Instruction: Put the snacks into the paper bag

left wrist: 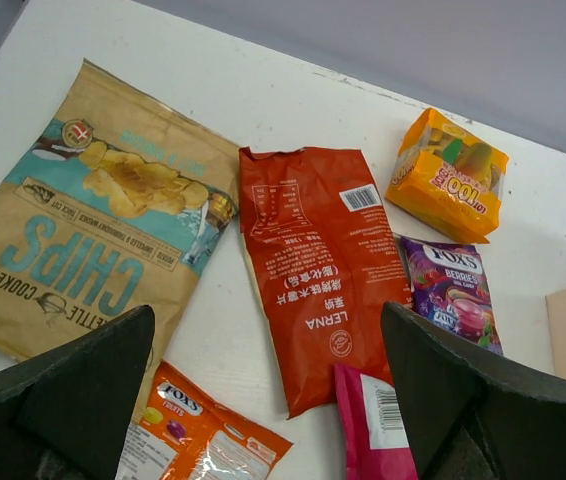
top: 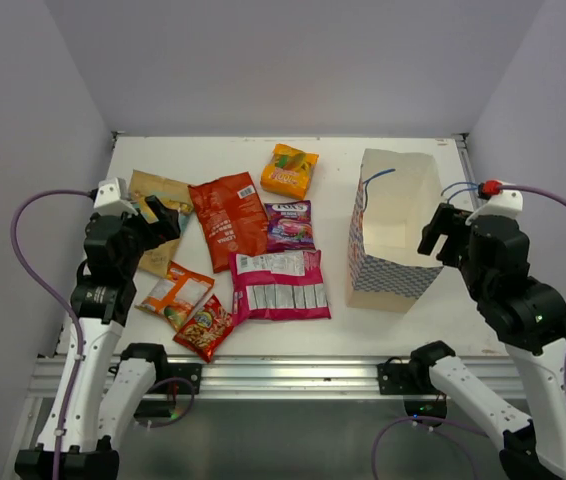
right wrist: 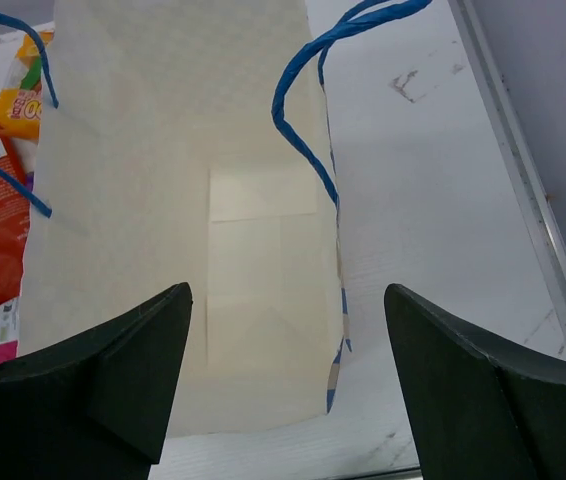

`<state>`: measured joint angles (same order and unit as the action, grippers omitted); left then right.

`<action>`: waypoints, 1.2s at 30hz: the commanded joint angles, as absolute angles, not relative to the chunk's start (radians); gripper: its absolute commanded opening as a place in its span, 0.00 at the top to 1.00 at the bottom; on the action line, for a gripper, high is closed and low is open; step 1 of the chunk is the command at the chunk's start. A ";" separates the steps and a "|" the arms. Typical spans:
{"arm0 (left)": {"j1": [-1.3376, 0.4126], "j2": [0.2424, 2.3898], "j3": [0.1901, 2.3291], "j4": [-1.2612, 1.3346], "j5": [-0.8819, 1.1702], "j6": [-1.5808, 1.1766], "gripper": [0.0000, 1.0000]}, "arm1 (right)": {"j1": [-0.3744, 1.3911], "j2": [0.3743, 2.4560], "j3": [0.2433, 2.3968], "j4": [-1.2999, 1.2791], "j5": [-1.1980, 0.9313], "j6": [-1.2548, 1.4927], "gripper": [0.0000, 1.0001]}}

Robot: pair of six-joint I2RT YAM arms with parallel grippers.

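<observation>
The blue-and-white checked paper bag (top: 393, 235) stands open at the right; the right wrist view looks into its plain inside (right wrist: 253, 260), where no packet shows. Left of it lie the snacks: tan-brown chips (top: 158, 200), large red (top: 229, 218), orange (top: 289, 170), purple (top: 289, 224), pink, orange-white (top: 175, 294), small red (top: 204, 327). My left gripper (top: 155, 218) is open and empty above the chips (left wrist: 93, 220) and large red packet (left wrist: 318, 260). My right gripper (top: 445, 232) is open and empty at the bag's right rim (right wrist: 288, 290).
The bag's blue string handles (right wrist: 303, 90) rise at its rim. A metal rail (top: 293, 370) runs along the table's near edge and another (right wrist: 523, 180) along the right side. Grey walls close in the table on three sides.
</observation>
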<state>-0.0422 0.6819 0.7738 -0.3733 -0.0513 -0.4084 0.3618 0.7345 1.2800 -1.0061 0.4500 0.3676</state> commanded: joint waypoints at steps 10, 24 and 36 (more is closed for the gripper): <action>-0.048 0.752 0.710 -0.244 -0.005 -0.446 0.03 | 0.364 0.782 1.190 -0.934 0.497 0.388 0.39; -0.057 0.756 0.692 -0.219 0.048 -0.439 0.04 | 0.364 0.810 1.157 -0.962 0.603 0.408 0.69; -0.161 0.821 0.603 -0.120 -0.073 -0.475 0.26 | 0.364 0.816 1.147 -0.962 0.609 0.405 1.00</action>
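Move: The paper bag's right rim stands about 2 cm ahead, 1 cm right and 5 cm below the right fingers; the middle of its mouth is some 8 cm ahead, 5 left and 6 down. From the left hand, the red bag lies about 11 cm ahead, 8 right and 25 down. On that same level, the chips bag is 11 ahead and 9 left, the orange packet 8 back and 2 left, the purple packet 10 ahead and 24 right. Lower the right gripper about 5 cm, edging forward then slightly right, and shut its fingers fully so they pinch the paper bag's right rim. Meanwhile bring the open left gripper down towards the red bag, easing forward, lifting briefly midway, then sinking again and swinging right, about 6 cm lower overall, its fingers beginning to close in the air. ##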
